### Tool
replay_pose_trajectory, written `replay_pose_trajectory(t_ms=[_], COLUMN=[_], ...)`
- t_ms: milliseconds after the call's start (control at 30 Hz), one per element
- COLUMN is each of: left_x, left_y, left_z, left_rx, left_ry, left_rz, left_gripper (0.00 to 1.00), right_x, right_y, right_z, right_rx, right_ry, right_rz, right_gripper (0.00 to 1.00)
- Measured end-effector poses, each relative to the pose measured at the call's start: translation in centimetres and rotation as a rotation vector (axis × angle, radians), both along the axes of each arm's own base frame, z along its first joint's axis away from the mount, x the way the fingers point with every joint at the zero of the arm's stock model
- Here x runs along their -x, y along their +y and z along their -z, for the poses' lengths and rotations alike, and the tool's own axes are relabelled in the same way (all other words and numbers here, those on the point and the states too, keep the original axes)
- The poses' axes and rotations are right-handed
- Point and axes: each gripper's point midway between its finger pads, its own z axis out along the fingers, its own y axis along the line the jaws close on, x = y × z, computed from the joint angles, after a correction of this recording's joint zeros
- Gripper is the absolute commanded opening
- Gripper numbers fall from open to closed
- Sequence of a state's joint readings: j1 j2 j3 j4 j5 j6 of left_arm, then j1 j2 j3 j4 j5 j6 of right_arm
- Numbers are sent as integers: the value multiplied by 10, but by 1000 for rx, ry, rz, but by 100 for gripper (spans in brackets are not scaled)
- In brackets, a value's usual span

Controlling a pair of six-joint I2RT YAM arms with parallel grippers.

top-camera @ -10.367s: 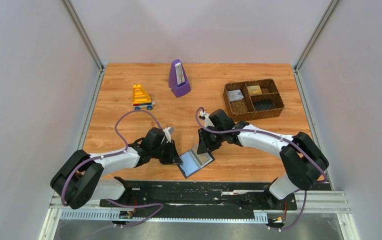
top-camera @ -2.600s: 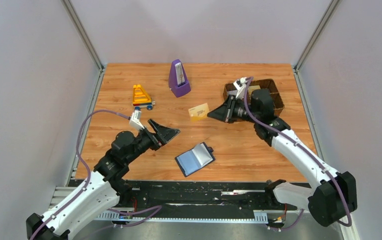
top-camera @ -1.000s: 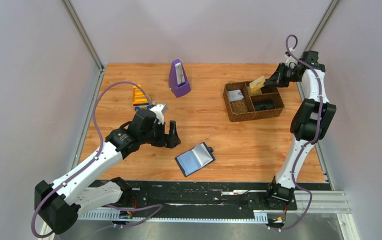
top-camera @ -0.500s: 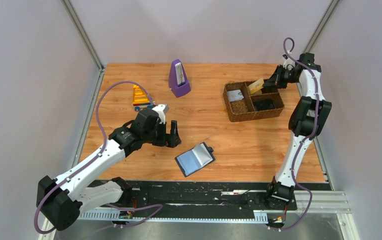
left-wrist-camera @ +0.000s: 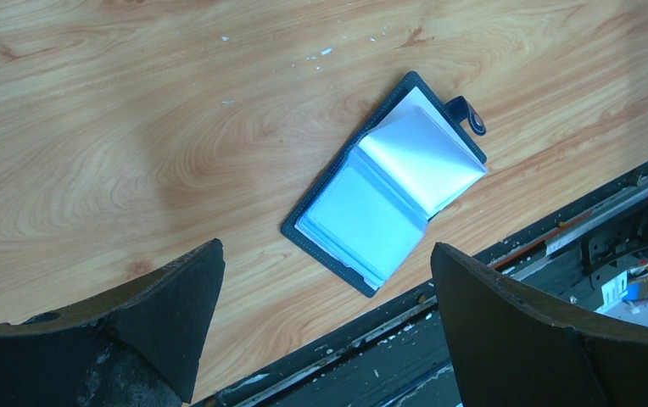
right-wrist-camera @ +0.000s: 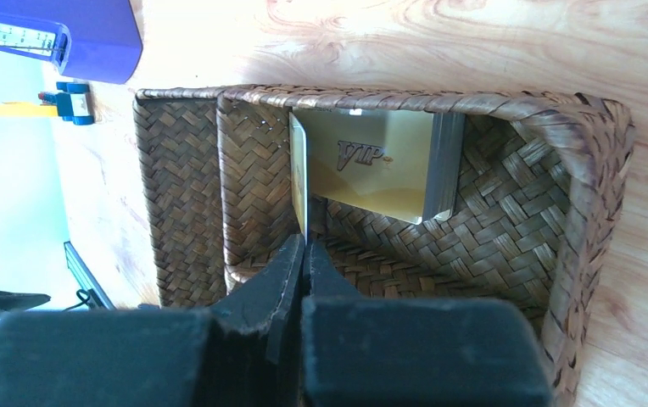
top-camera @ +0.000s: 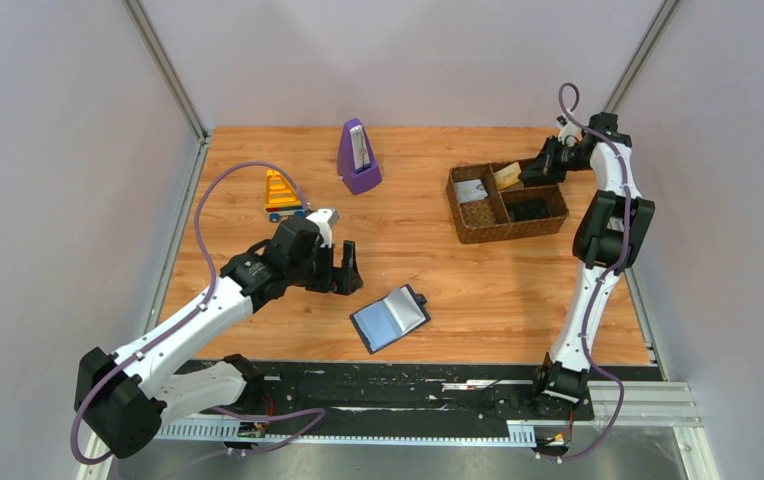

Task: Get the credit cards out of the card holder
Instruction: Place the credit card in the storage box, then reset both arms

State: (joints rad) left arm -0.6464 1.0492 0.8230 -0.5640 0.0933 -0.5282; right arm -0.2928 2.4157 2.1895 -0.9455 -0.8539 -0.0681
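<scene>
The card holder (top-camera: 390,317) lies open on the table near the front edge, blue-grey sleeve pages up (left-wrist-camera: 384,191); no card shows in them. My left gripper (top-camera: 348,270) hangs open just left of it, and in the left wrist view its jaws (left-wrist-camera: 325,250) stand wide apart above the table. My right gripper (top-camera: 525,173) is shut on a thin gold-tan card (right-wrist-camera: 298,170), held edge-on in the far right compartment of the woven basket (top-camera: 473,232). A dark credit card (top-camera: 530,211) lies in the near right compartment.
A gold card printed VIP (right-wrist-camera: 371,165) lies in the same compartment as the held card. A whitish card (top-camera: 471,190) sits in the basket's left compartment. A purple metronome (top-camera: 357,157) and a yellow toy (top-camera: 282,193) stand at the back. The table's metal front rail (left-wrist-camera: 558,237) runs close to the holder.
My right gripper has come across with the gold-tan card, from the card holder into the basket's far right compartment. The left arm has risen and is now open.
</scene>
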Motion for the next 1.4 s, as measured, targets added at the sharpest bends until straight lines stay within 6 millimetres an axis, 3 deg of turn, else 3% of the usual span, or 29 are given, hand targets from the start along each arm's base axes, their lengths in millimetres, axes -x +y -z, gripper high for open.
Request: replay_pose_trajectory(t_ms=[167, 367, 1100, 1267, 1400], left_x=[-2, -4, -8, -8, -10], left_y=[-1, -2, -2, -2, -2], left_z=[3, 8, 6, 5, -1], left_rx=[-8, -22, -30, -30, -25], left_ry=[6, 23, 9, 7, -9], left_rz=[-1, 0, -6, -4, -9], left_gripper=[100, 100, 100, 100, 100], right_x=[0, -5, -25, -27, -18], right_y=[2, -1, -23, -25, -19], right_z=[9, 7, 14, 8, -17], right_rx=[-11, 1, 104, 109, 111], right_ry=[21, 11, 11, 27, 33], right_rz=[0, 12, 118, 168, 220], right_gripper=[9, 23, 31, 35, 41])
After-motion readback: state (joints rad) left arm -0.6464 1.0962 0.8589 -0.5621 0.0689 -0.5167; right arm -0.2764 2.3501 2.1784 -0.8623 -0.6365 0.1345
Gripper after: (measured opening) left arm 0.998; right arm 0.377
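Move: The right gripper holds a credit card on edge just above the gold card stack in the basket's far-right compartment; the stack's middle is roughly 3 cm ahead, 1 cm left and 5 cm below. The white packet lies about 1 cm ahead and 10 cm left, the black case some 4 cm back and 4 cm right, both deeper down. From the left gripper the stack is about 33 cm ahead, 38 cm right and 11 cm lower. Let go of the card over the gold stack by opening the right fingers to about a third, dipping roughly 1 cm as they part. Ease forward and to the right, some 2.5 cm each way and slightly lower, turning the wrist clockwise about 10 degrees; then lift clear by 3 cm, drawing slightly back and left. ##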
